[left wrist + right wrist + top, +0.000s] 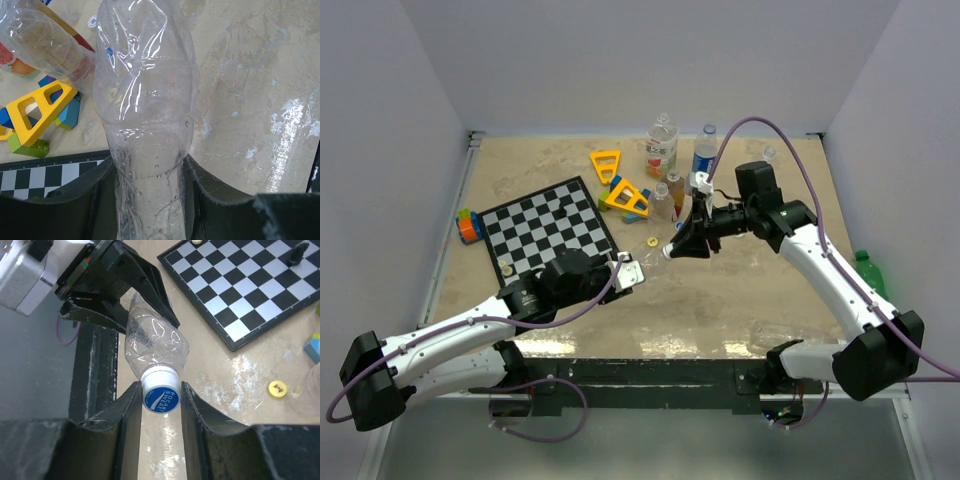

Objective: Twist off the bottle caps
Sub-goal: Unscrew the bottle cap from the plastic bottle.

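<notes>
A clear, crumpled bottle is held tilted above the table, cap end higher, between the two arms. My left gripper is shut on its narrow lower body, one finger pressed to each side. At the other end, its white bottle cap with a blue printed top sits between the fingers of my right gripper, which is shut on it. In the top view the left gripper and right gripper face each other over the held bottle. A loose yellow cap lies on the table.
A chessboard lies at the left with coloured blocks beside it. Yellow triangular frames and several upright bottles stand at the back. A green bottle is at the right edge.
</notes>
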Controlling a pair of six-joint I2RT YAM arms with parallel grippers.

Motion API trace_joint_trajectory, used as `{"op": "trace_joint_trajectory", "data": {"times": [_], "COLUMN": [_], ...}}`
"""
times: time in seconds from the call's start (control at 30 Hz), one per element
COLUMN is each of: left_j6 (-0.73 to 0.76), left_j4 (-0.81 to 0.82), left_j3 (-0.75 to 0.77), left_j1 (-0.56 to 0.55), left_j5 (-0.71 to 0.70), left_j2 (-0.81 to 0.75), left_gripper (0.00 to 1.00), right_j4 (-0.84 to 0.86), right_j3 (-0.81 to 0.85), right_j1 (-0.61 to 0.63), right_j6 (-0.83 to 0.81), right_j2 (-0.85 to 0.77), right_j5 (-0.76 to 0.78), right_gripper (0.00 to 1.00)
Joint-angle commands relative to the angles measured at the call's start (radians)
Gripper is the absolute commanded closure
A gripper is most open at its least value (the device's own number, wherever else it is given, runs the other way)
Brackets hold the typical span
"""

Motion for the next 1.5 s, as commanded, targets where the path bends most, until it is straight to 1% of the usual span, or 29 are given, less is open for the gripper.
{"op": "trace_joint_trajectory", "data": {"times": [0.0,0.03,0.07,0.1,0.13,0.27,0.3,0.4,0.57,0.7,0.77,0.83,0.87,0.93,1.0,1.07,1.2,1.27,1.33,1.37,1.4,1.43,1.47], "left_j6": [-0.009,-0.009,-0.008,-0.008,-0.006,-0.005,-0.005,-0.005,-0.003,-0.003,-0.003,-0.003,-0.003,-0.003,-0.003,-0.003,-0.003,-0.003,-0.003,-0.003,-0.005,-0.005,-0.005], "left_j4": [0.038,0.038,0.039,0.039,0.039,0.041,0.041,0.042,0.041,0.039,0.041,0.042,0.042,0.041,0.041,0.041,0.041,0.041,0.041,0.039,0.041,0.041,0.039], "left_j3": [0.000,0.000,-0.001,-0.001,-0.003,-0.003,-0.004,-0.006,-0.004,-0.004,-0.004,-0.004,-0.004,-0.004,-0.004,-0.006,-0.006,-0.006,-0.004,-0.004,-0.006,-0.006,-0.006], "left_j1": [0.001,0.001,0.001,0.001,0.001,0.001,0.001,0.001,0.001,0.001,0.001,0.001,0.001,0.001,0.001,0.000,0.001,0.000,0.001,0.001,0.001,0.001,0.001], "left_j5": [0.002,0.005,0.008,0.013,0.014,0.022,0.025,0.025,0.030,0.036,0.036,0.040,0.039,0.039,0.037,0.037,0.037,0.037,0.036,0.036,0.036,0.036,0.037], "left_j2": [-0.018,-0.018,-0.018,-0.018,-0.018,-0.018,-0.016,-0.018,-0.018,-0.018,-0.016,-0.016,-0.015,-0.015,-0.016,-0.015,-0.013,-0.015,-0.016,-0.016,-0.018,-0.018,-0.016], "left_gripper": [1.00,1.00,1.00,1.00,1.00,1.00,1.00,1.00,1.00,1.00,1.00,1.00,1.00,1.00,1.00,1.00,1.00,1.00,1.00,1.00,1.00,1.00,1.00], "right_j4": [-0.271,-0.374,-0.446,-0.477,-0.476,-0.461,-0.426,-0.369,-0.376,-0.445,-0.439,-0.389,-0.374,-0.334,-0.295,-0.263,-0.202,-0.221,-0.277,-0.271,-0.237,-0.164,-0.083], "right_j3": [0.130,0.148,0.164,0.164,0.159,0.094,0.081,0.066,0.052,0.044,0.034,0.005,-0.009,-0.038,-0.058,-0.063,-0.031,-0.008,0.007,0.012,0.012,0.011,0.001], "right_j1": [0.025,0.028,0.030,0.031,0.033,0.034,0.034,0.034,0.034,0.034,0.034,0.034,0.034,0.034,0.034,0.033,0.034,0.034,0.033,0.033,0.031,0.031,0.031], "right_j6": [-0.467,-0.639,-0.767,-0.847,-0.916,-1.309,-1.347,-1.380,-1.394,-1.455,-1.437,-1.371,-1.348,-1.276,-1.196,-1.115,-0.908,-0.874,-0.865,-0.816,-0.715,-0.578,-0.386], "right_j2": [0.053,0.073,0.085,0.087,0.075,-0.042,-0.073,-0.114,-0.137,-0.159,-0.171,-0.179,-0.180,-0.185,-0.194,-0.206,-0.225,-0.228,-0.240,-0.249,-0.263,-0.275,-0.292], "right_j5": [0.013,0.021,0.030,0.047,0.082,0.177,0.185,0.185,0.162,0.112,0.115,0.116,0.112,0.095,0.056,0.043,0.072,0.069,0.066,0.067,0.081,0.105,0.137], "right_gripper": [1.00,1.00,1.00,1.00,1.00,1.00,1.00,1.00,1.00,1.00,1.00,1.00,0.97,0.89,0.75,0.65,0.40,0.35,0.34,0.33,0.33,0.30,0.29]}}
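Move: The right fingers are already shut on the white-and-blue cap, which lies at that hand's own point. From the left hand, which holds the plastic bottle's body, the cap is about 8 cm to the right, 4 cm ahead and 6 cm higher. Down on the table from the right hand, some 20 cm below, lie a yellow cap about 14 cm ahead and 4 cm left, and a blue cap 18 cm ahead and 3 cm right; a standing clear bottle is about 21 cm ahead, 1 cm left and its middle 11 cm lower. Still pinching the cap, the right hand rolls about its own pointing axis some 70 degrees, counter-clockwise as seen looking along its fingers at the cap's top, while it shifts about 2.5 cm back and 2 cm to the right and the left hand keeps its grip on the bottle, swaying by a centimetre or so. The right fingers then open wide and let go of the cap, and the hand backs off it up and slightly back and right, already rolling about 20 degrees the other way. ##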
